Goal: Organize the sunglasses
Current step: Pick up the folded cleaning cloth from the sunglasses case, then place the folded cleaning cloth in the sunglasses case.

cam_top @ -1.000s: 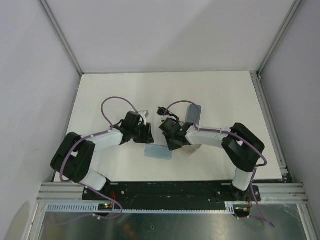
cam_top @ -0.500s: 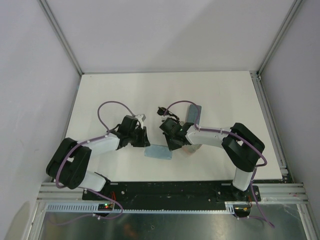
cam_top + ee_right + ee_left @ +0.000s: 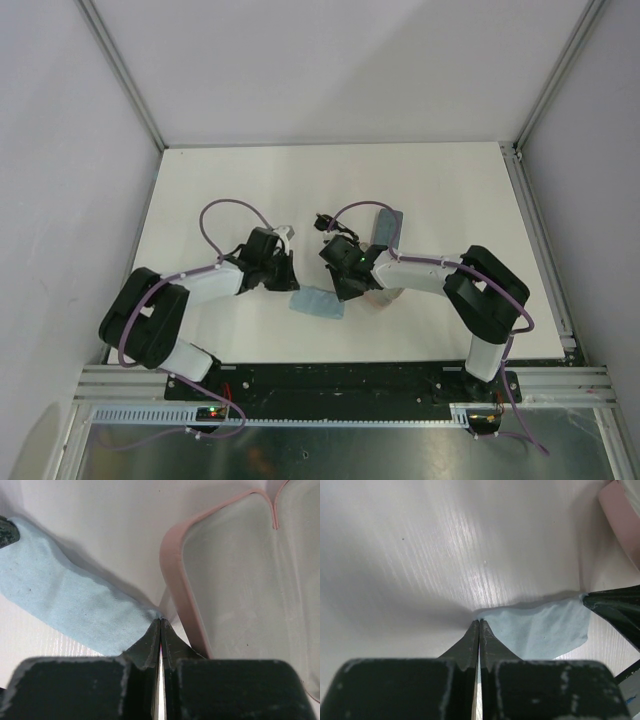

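Note:
A light-blue cloth (image 3: 318, 302) is stretched between both grippers on the white table. My left gripper (image 3: 479, 622) is shut on one corner of the cloth (image 3: 540, 632), and my right gripper (image 3: 160, 620) is shut on the opposite corner of the cloth (image 3: 75, 605). From above, the left gripper (image 3: 293, 289) and right gripper (image 3: 345, 297) sit at the cloth's two ends. The black wire-framed sunglasses (image 3: 324, 221) lie just beyond the right wrist.
An open pink case (image 3: 240, 580) lies right beside the right gripper, partly under that arm (image 3: 386, 297). A blue-grey case (image 3: 388, 225) lies farther back. The table's edges have metal rails (image 3: 535, 240).
My left gripper has closed on the cloth's corner; a second ago it stood open just beside it. The right gripper has stayed shut on its corner.

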Robot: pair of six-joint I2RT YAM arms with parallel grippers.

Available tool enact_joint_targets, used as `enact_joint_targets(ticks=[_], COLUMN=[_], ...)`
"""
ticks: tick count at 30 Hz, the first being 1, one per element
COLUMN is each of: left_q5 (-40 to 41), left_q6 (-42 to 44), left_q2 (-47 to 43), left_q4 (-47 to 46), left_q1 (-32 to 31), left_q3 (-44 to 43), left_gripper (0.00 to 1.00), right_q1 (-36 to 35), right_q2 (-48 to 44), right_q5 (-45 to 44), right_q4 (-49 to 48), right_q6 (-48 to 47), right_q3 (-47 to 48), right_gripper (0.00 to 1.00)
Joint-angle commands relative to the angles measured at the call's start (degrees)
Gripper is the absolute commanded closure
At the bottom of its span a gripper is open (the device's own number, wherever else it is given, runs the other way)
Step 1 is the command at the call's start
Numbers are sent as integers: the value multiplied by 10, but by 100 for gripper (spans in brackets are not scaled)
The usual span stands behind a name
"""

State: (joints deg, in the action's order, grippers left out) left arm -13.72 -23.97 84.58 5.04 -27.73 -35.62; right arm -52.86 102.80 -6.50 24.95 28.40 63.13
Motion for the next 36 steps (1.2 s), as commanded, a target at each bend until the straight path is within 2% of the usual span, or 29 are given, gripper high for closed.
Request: enact_joint_targets(ticks=[1,14,27,36], left_q5=[28,70,72,73], left_q6=[17,9,-1,-3], left_q2=[21,-77,-89,-85], left_q4=[23,23,10,6], left_q1=[-1,-1,-11,-37], left_q3=[-15,-2,-3,-34], left_gripper=[100,100,100,100], right_q1=[1,6,6,14], right_q2=[1,-64,-101,-138], right_q5=[3,-7,-20,-23], right_q4=[1,16,37,70], right_q6=[-3,-4,-1,9], right_q3=[3,11,11,11], right_gripper=[99,100,100,100])
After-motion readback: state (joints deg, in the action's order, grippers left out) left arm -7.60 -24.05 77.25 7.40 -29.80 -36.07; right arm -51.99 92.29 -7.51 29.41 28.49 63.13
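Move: Both hands already pinch the blue cleaning cloth near the table: its middle lies about 5 cm to the right of the left hand and 3 cm back, and about 5 cm to the left of the right hand, 1 cm back. The open sunglasses case lies some 8 cm to the right of the right hand and 6 cm farther out; the grey-blue case is about 17 cm ahead and 10 cm right of that hand, the black sunglasses 18 cm ahead and 2 cm left. Keeping their pinch on two corners of the cloth, both hands lift it almost straight up after a brief hold, beside the open case. The right hand climbs about 6 cm, easing slightly right near the end; the left, also edging a centimetre forward, rises only about 3 cm, levels off, and swings its fingertips outward by some 5 degrees. ##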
